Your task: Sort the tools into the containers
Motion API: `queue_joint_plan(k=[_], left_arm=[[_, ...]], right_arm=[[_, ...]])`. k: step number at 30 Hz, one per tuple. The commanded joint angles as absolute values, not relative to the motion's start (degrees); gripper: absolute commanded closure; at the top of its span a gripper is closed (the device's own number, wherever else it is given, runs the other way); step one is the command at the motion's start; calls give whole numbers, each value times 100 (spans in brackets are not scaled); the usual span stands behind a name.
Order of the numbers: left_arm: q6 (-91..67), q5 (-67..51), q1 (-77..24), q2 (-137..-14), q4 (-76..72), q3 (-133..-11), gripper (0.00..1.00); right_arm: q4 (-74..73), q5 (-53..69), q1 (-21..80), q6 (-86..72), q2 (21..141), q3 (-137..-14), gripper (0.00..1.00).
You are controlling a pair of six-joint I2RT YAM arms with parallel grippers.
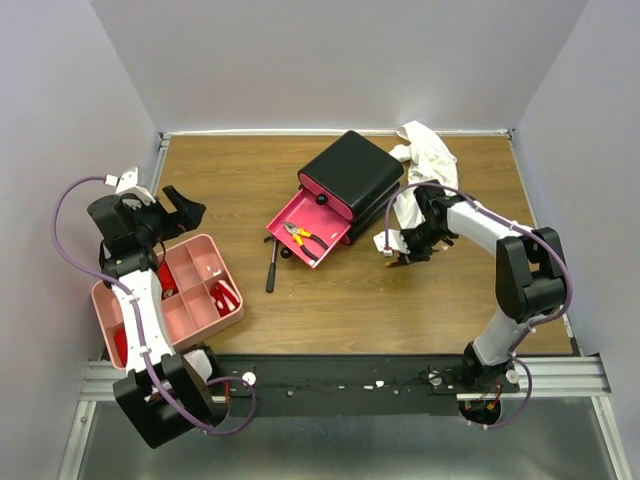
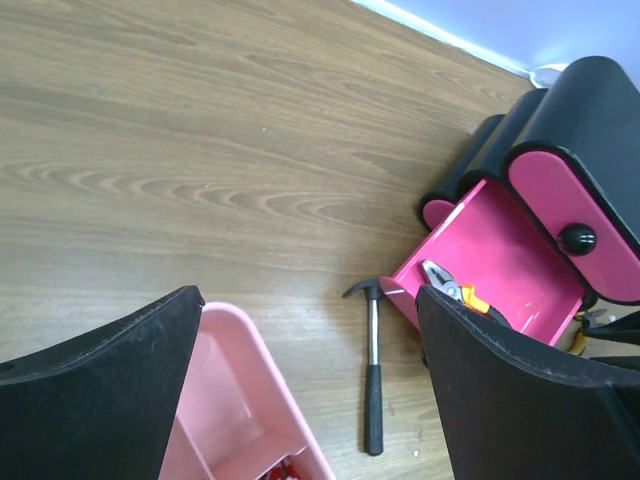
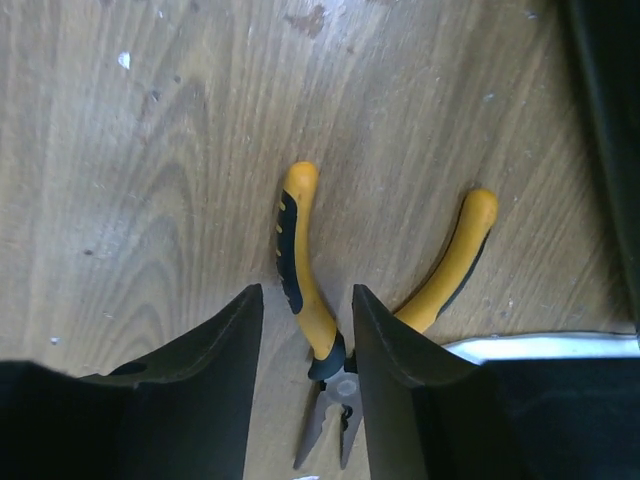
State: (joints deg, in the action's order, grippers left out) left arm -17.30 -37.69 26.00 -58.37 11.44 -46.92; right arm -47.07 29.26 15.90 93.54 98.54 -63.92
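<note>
Yellow-and-black pliers (image 3: 300, 260) lie on the wood table with handles spread. My right gripper (image 3: 306, 300) is open and straddles their left handle just above the pivot, with a gap on its left side. A second pair of pliers (image 1: 305, 238) lies in the pulled-out middle drawer (image 1: 290, 215) of the black box (image 1: 355, 165). The black-handled hammer (image 1: 272, 265) lies on the table beside that drawer. My left gripper (image 1: 182, 212) hangs wide open and empty over the far corner of the pale-pink tray (image 1: 205, 245), which holds red items (image 1: 226, 296).
A crumpled white cloth (image 1: 422, 150) lies at the back right, behind my right arm and beside the box. The top and bottom drawers (image 2: 575, 200) are shut. Grey walls close in the table on three sides.
</note>
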Motion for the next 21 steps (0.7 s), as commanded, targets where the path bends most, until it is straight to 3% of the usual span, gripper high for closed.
queue_joint_plan(k=[1,4,9,14,18,21], left_arm=[[-1503,-3779,2970,-5775,1485,-4799,1],[-1477,-3779,3120,-5722,1556,-4816,1],[-1582,-3814,3199,-5617,1486,-4799,1],[-1828,-3911,3208,-5520,1258,-4711,1],[-2179,-4008,3147,-5449,950,-4641,1],[-2408,-4008,3015,-5388,704,-4562,1]], right_arm=[[-4367,2689,1556,10010,10141,-6344,55],[-4649,2619,1556,9862,10344,-6705,64],[-4869,2295,1573,9984,10486,-6759,67],[-4693,2004,1565,10178,10126,-6303,94],[-5754,2810,1573,10143,9204,-6468,99],[-6748,3803,1713,9600,8676,-7406,99]])
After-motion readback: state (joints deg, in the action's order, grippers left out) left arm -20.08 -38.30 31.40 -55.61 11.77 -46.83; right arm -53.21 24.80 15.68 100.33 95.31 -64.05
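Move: A few centimetres from the right hand, the yellow-handled pliers lie on the table, their middle about 3 cm ahead, 3 cm to its right and 2 cm below. Counted from that hand, the white cloth's middle is some 20 cm ahead and 6 cm right, the black tool box about 15 cm ahead and 11 cm left, and its open pink drawer roughly 8 cm ahead and 22 cm left. From the left hand the pliers are about 49 cm right, level fore and aft, and 21 cm lower. Easing down and then forward, about 2 cm each, the right hand brings its fingers around the pliers' nearer handle, keeps closing and pinches it near the pivot. It then draws back and rises some 3 cm with the pliers, at the end still going up. The empty left hand, fingers wide, shifts about 2.5 cm left, then rises slightly. ##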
